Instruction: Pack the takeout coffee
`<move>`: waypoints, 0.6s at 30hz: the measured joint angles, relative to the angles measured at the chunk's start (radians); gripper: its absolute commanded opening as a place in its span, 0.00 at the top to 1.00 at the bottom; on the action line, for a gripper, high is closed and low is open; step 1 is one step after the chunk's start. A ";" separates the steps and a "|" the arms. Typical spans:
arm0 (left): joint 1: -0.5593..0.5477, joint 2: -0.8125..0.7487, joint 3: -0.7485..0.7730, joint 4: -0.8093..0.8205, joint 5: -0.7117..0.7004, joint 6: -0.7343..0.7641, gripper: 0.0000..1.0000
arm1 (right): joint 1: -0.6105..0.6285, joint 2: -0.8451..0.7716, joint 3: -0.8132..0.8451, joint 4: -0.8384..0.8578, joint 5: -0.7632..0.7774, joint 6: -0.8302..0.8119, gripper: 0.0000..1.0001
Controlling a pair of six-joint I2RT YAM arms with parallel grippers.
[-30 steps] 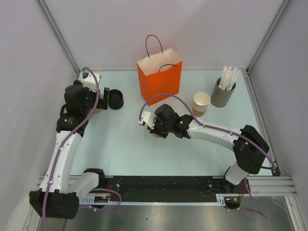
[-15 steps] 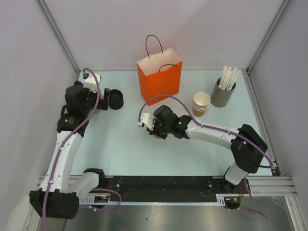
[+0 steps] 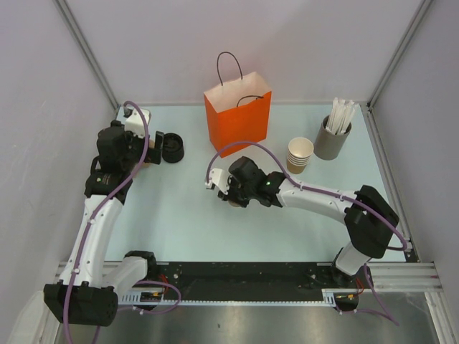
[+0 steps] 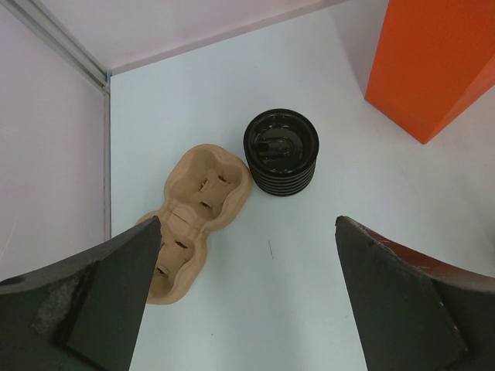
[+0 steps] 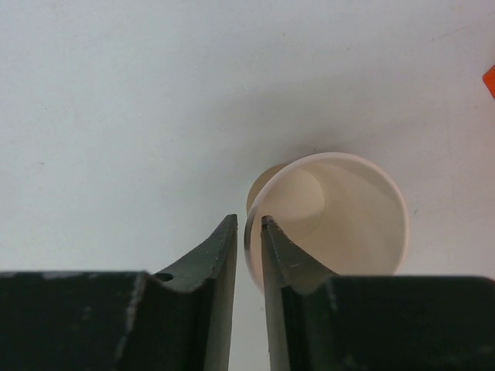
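The takeout coffee cup (image 5: 340, 209), tan outside and pale inside, stands upright on the table with no lid on it. My right gripper (image 5: 247, 220) straddles its near rim, one finger inside and one outside, the jaws a narrow slit apart with a thin gap at the rim. In the top view the right gripper (image 3: 228, 190) covers nearly all of the cup (image 3: 233, 203). A ribbed stack of black lids (image 4: 281, 151) stands at the back left. Just in front of the lids (image 3: 172, 148), my left gripper (image 4: 247, 232) hangs wide open and holds nothing.
An orange paper bag (image 3: 238, 118) with dark handles stands open at the back centre. A stack of tan cups (image 3: 300, 154) and a grey cylinder of white sticks (image 3: 333, 136) stand at the back right. A tan pulp cup carrier (image 4: 193, 216) lies beside the lids.
The right gripper's jaws have parted slightly around the cup's rim, and that arm has edged a little to the left. The left arm has not moved.
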 measured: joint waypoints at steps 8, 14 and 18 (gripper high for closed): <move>0.000 0.000 0.000 0.000 0.000 -0.002 0.00 | 0.000 -0.042 0.000 0.000 0.001 -0.014 0.43; 0.000 0.000 0.000 0.000 0.000 -0.006 0.00 | 0.001 -0.088 0.000 -0.001 0.000 -0.028 0.18; 0.000 0.000 0.000 0.000 0.000 -0.006 0.01 | 0.001 -0.109 0.000 -0.007 -0.006 -0.039 0.10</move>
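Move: The cup just set down stands at the right hand, its near rim between the barely parted fingertips and its middle about 3 cm ahead and 4 cm below. The orange bag is roughly 24 cm ahead of that hand, 2 cm to its right, its middle some 5 cm higher; the cup stack is about 14 cm ahead and 21 cm right, slightly lower. From the left hand the set-down cup lies roughly 7 cm back, 25 cm right and 22 cm below. The right hand goes almost straight up off the set-down cup, about 4.5 cm, slowly at first and then faster, drifting neither forward nor sideways. As it rises the fingers, already a little apart with one inside and one outside the near rim, spread on to nearly wide open and come clear of the rim, the wrist tilting by only some 5 degrees. ##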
